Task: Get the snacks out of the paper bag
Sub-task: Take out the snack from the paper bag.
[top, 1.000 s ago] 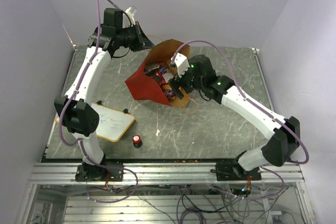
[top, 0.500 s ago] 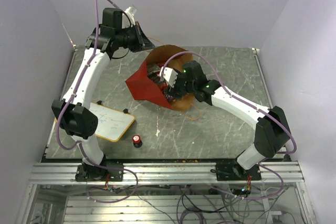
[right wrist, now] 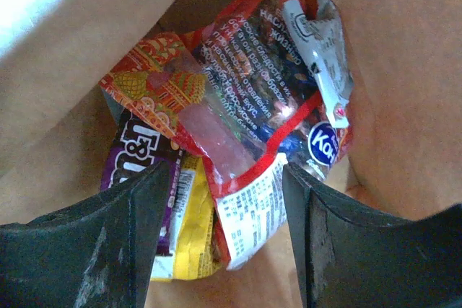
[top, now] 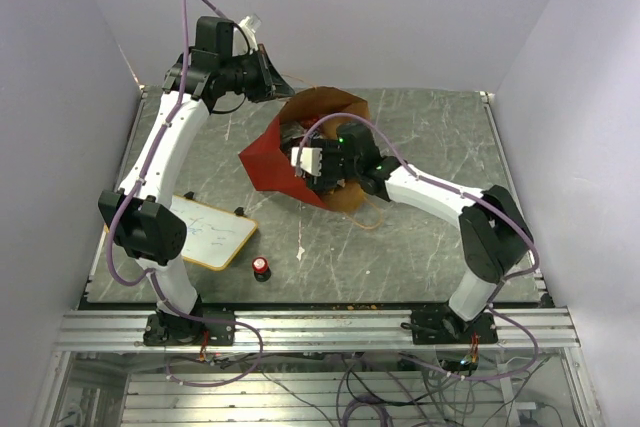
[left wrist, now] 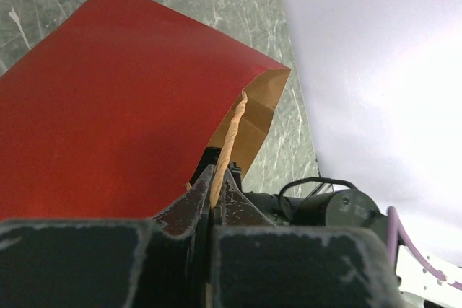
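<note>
The paper bag [top: 272,165] lies tipped on the table, red outside, its brown mouth [top: 335,107] held up. My left gripper [top: 272,75] [left wrist: 214,178] is shut on the bag's string handle [left wrist: 229,131], above the back left of the bag. My right gripper [top: 318,171] [right wrist: 225,178] is inside the bag. The snacks lie in a heap there: a flat red chip bag [right wrist: 267,99], a purple bar [right wrist: 133,151] and a yellow bar [right wrist: 189,236]. Its fingers stand part open on both sides of the chip bag's near end and the yellow bar.
A wood-framed whiteboard [top: 210,232] lies at the front left beside the left arm. A small red-topped black knob [top: 261,267] stands near the table's front edge. Purple walls close in the table [top: 430,237] on three sides.
My right arm has pushed left and deeper into the bag's mouth, and its jaws have narrowed around the packets. The left gripper keeps hold of the handle in nearly the same place.
</note>
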Action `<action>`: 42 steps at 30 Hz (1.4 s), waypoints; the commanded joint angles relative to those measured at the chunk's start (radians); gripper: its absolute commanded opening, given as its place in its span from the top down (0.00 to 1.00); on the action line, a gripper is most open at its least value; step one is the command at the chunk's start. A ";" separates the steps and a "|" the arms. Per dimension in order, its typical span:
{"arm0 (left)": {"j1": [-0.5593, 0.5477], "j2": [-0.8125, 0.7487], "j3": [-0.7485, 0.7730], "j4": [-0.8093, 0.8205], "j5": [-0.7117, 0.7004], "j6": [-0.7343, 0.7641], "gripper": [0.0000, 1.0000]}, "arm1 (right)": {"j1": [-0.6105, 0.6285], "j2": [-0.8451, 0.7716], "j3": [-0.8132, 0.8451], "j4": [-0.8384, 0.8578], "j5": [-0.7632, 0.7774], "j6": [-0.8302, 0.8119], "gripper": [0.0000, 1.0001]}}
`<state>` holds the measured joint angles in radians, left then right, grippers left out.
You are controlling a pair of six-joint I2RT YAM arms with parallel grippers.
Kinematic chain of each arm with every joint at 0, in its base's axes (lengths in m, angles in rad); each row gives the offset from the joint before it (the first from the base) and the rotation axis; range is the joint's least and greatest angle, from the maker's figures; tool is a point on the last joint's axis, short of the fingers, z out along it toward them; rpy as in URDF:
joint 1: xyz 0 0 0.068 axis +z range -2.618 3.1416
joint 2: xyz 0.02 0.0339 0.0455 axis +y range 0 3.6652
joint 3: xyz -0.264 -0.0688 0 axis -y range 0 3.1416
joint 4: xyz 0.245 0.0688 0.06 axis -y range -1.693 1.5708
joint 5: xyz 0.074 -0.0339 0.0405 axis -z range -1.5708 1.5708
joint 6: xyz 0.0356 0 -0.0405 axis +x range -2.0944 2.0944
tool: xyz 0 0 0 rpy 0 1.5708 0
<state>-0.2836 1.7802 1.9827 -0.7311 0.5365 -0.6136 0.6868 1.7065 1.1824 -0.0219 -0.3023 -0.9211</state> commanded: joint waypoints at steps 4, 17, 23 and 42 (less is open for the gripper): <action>-0.003 -0.029 0.019 -0.015 0.049 -0.014 0.93 | 0.004 0.093 0.067 0.039 -0.067 -0.096 0.36; -0.003 -0.026 0.030 -0.033 0.038 0.008 0.93 | 0.003 0.155 0.071 0.133 0.001 -0.049 0.57; -0.002 -0.015 0.067 -0.066 0.035 0.029 0.93 | 0.001 0.149 0.098 0.147 0.049 -0.023 0.90; 0.015 -0.067 -0.008 -0.032 0.020 0.028 0.93 | -0.004 0.070 0.228 0.200 0.155 0.285 1.00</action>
<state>-0.2817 1.7683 1.9789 -0.7940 0.5453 -0.5835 0.6895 1.8484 1.3396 0.0845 -0.1864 -0.7456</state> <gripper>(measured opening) 0.075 0.007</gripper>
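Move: The candy bag with the red-and-gold print lies just beyond the right fingers inside the paper bag, its middle about 4 cm ahead, 6 cm left and 4 cm below. The M&M's pack sits roughly 4 cm back, 2 left and 5 below the right hand, the yellow pack 2 cm back and 5 below; the Himalaya wrapper is some 7 cm ahead, 5 left. From the left hand the candy bag is about 4 cm back, 2 right and 24 below. The right fingers, well open at first, close fully and pinch the loose printed end of the candy bag: the hand dips about 2.5 cm while easing forward and left, shuts as it keeps moving forward, then rises some 4 cm, turning slightly clockwise, for about 5 cm forward overall. The left hand keeps its grip on the paper bag's handle. ##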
